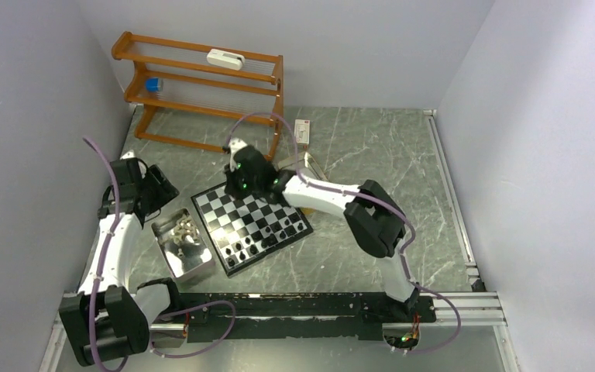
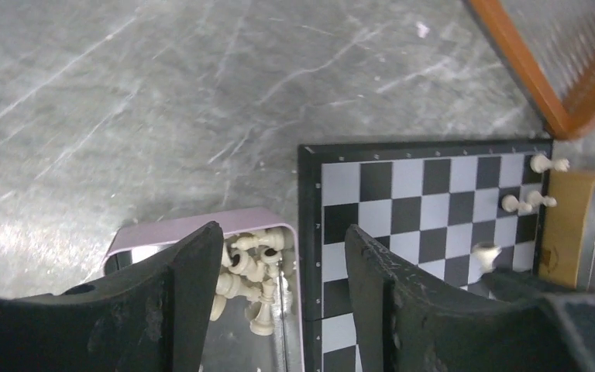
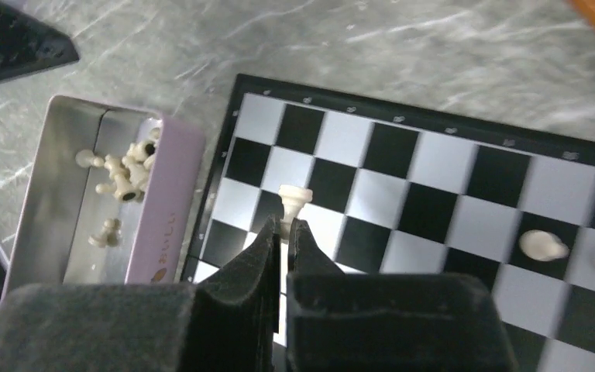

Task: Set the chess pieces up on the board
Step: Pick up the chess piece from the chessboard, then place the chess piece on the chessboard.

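The board (image 1: 236,222) lies at the table's middle with black chess pieces (image 1: 267,242) along its near right edge. In the right wrist view my right gripper (image 3: 285,225) is shut on a cream-white piece (image 3: 294,198), held over the board (image 3: 434,170) near its left edge. More white pieces (image 3: 542,245) stand at the right of that view. My left gripper (image 2: 283,231) hangs open, nothing between its fingers, over the bare table just behind the metal tray (image 2: 201,226). Several loose white pieces (image 2: 252,263) lie in that tray.
The tray (image 1: 172,254) sits just left of the board. A wooden rack (image 1: 201,85) stands at the back left, a small white box (image 1: 302,132) beside it. A tan box (image 2: 573,225) lies against the board's far edge.
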Motion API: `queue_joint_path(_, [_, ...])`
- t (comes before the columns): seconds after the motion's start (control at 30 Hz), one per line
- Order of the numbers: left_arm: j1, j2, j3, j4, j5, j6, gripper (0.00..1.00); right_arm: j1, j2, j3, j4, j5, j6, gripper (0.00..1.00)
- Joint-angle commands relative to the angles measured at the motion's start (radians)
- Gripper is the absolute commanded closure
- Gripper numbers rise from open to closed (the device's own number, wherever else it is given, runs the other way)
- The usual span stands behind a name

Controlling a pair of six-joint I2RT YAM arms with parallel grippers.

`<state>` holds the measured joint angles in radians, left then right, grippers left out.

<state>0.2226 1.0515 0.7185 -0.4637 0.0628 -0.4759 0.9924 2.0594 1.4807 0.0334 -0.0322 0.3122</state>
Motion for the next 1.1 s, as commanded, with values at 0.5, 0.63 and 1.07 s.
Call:
queue_joint_path(0.5, [-0.084,-0.223,-0.020,0.108,0.038,0.122,0.03,-0.111,0.312,0.807,-1.066,-0.039,-0.285,1.00])
queue_joint_path(0.63, [-0.084,-0.209,-0.019,0.109,0.047,0.117,0.03,-0.112,0.381,0.905,-1.141,0.013,-0.305,1.00])
queue_joint_path(1.07, [-0.086,-0.224,-0.014,0.100,0.025,0.115,0.03,-0.123,0.424,0.895,-1.079,0.085,-0.354,0.95])
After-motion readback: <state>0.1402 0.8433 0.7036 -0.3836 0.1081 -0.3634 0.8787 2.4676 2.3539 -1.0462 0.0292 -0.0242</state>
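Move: The right hand already pinches a white piece; the empty square beside the pawns lies about 8 cm ahead, 7 cm right and 8 cm below it. From this hand the near pawn stands 9 cm ahead, 10 cm right, the edge pawn 10 cm ahead, 13 cm right, the corner rook 13 cm ahead, 11 cm right. The empty left hand has the tray's pieces roughly 9 cm back, 1 cm left and 11 cm below. Right hand carries white piece about 8 cm right and forward, up then down towards pawns; left rises, opening. ##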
